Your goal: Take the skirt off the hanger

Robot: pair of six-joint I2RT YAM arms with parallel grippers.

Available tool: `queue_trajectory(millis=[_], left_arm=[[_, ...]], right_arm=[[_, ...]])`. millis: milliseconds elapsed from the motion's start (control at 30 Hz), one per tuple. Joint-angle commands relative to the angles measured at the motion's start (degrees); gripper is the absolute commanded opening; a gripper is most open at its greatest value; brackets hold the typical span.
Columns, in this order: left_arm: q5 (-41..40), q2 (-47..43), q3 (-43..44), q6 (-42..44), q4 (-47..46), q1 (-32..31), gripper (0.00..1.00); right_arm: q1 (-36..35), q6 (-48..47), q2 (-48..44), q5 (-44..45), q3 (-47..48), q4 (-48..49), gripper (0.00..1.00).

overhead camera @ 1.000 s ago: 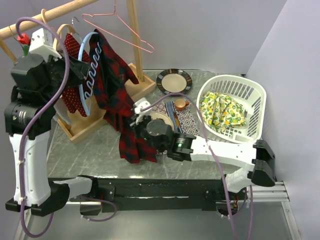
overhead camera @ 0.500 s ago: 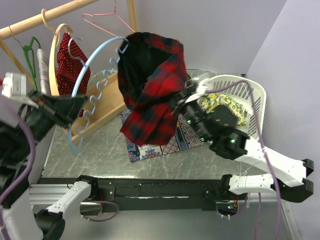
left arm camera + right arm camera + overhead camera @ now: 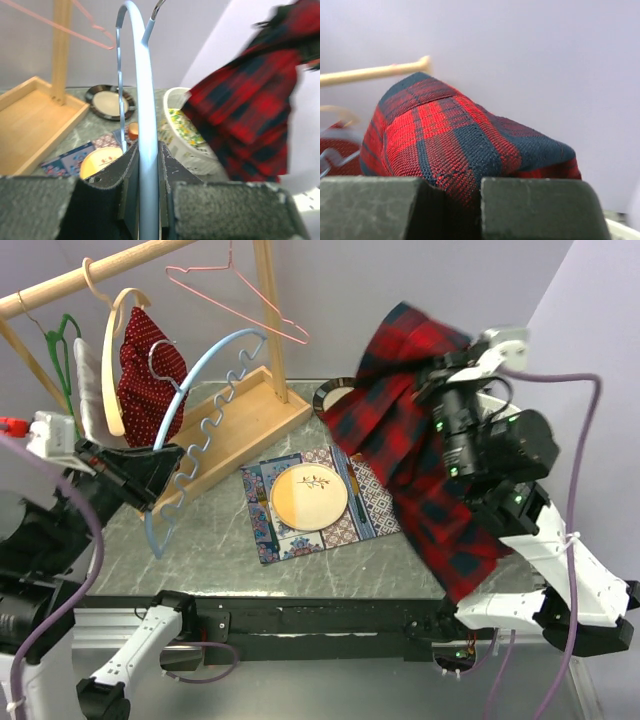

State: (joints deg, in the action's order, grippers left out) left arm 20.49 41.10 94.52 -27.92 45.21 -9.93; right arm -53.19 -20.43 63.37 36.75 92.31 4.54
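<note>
The red and dark plaid skirt (image 3: 420,470) hangs free at the right, clear of the hanger. My right gripper (image 3: 437,390) is shut on its upper edge; in the right wrist view the cloth (image 3: 445,135) bunches up out of the closed right gripper (image 3: 462,200). The light blue wavy hanger (image 3: 215,390) is bare and tilted beside the wooden rack. My left gripper (image 3: 165,462) is shut on its lower arm. In the left wrist view the blue hanger bar (image 3: 142,100) runs up between the pads of the left gripper (image 3: 148,165), with the skirt (image 3: 250,110) off to the right.
A wooden rack (image 3: 230,425) at the back left carries a pink wire hanger (image 3: 235,290), a green hanger (image 3: 60,350) and a red dotted garment (image 3: 140,360). A plate (image 3: 309,495) sits on a patterned mat. A dark plate (image 3: 328,395) and a white basket (image 3: 185,135) lie behind the skirt.
The skirt, draped on the blue hanger a second ago, has come off it and swung up to the right in the right gripper. The left gripper still holds the now bare hanger.
</note>
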Motion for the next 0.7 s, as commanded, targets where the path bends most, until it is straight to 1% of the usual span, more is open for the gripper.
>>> queue_trajectory(millis=[0, 33, 67, 133, 300, 367, 500, 633, 667], left_arm=[[-6.85, 0.03, -1.35, 2.69, -6.89, 0.18, 0.01], [-7.91, 0.29, -1.62, 2.87, -7.59, 0.18, 0.01], [-8.71, 0.47, -1.97, 3.13, -7.94, 0.18, 0.01], [-10.55, 0.65, -3.28, 3.57, -9.34, 0.18, 0.01], [-11.79, 1.96, -5.48, 4.37, -12.07, 0.18, 0.01], [-11.88, 3.01, -5.75, 4.89, -12.95, 0.18, 0.01], [-12.49, 4.86, -5.67, 5.33, -13.92, 0.18, 0.01], [-12.67, 6.09, -5.75, 5.51, -14.97, 0.18, 0.01], [-12.67, 6.1, -6.1, 5.34, -15.59, 0.18, 0.01]], right_arm=[[5.98, -6.02, 0.61, 0.6, 6.82, 7.58, 0.0], [7.3, -6.55, 1.74, 0.51, 7.96, 8.2, 0.0], [10.62, -6.82, 2.45, -0.79, 8.84, 8.21, 0.0], [13.62, -6.38, 5.07, -2.12, 12.08, 7.16, 0.0], [23.72, -4.18, 11.23, -4.41, 19.73, 1.81, 0.0], [25.58, -4.27, 13.52, -4.32, 22.29, 1.53, 0.0], [29.8, -3.23, 14.93, -5.99, 21.6, 2.93, 0.0], [33.05, -1.29, 14.5, -6.08, 15.82, 3.73, 0.0], [33.24, -0.41, 14.15, -4.77, 14.23, 3.38, 0.0]])
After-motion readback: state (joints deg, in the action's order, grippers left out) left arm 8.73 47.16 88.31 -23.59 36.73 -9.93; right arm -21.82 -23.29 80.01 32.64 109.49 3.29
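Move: The right hand, with the plaid skirt already in its grip, has the white laundry basket about 17 cm ahead, 19 cm to its right and some 50 cm below. The cup stands roughly 24 cm ahead and 10 cm left of this hand, the dark-rimmed plate 35 cm ahead and 15 cm left, both some 57 cm below. For the left hand, holding the empty blue hanger, the rack's rod is about 35 cm straight ahead and 15 cm above; the dotted skirt hangs roughly 25 cm ahead, 5 cm left, 5 cm below. Keeping its pinch on the plaid skirt, the right hand swings some 12 cm to the right towards the basket while rising about 6 cm, then reaches mainly forward and sinks again, about 11 cm forward in all, as it turns some 30 degrees clockwise. Meanwhile the left hand keeps hold of the blue hanger and carries it about 8 cm forward towards the rack, edging slightly left and down and turning a little counter-clockwise. ##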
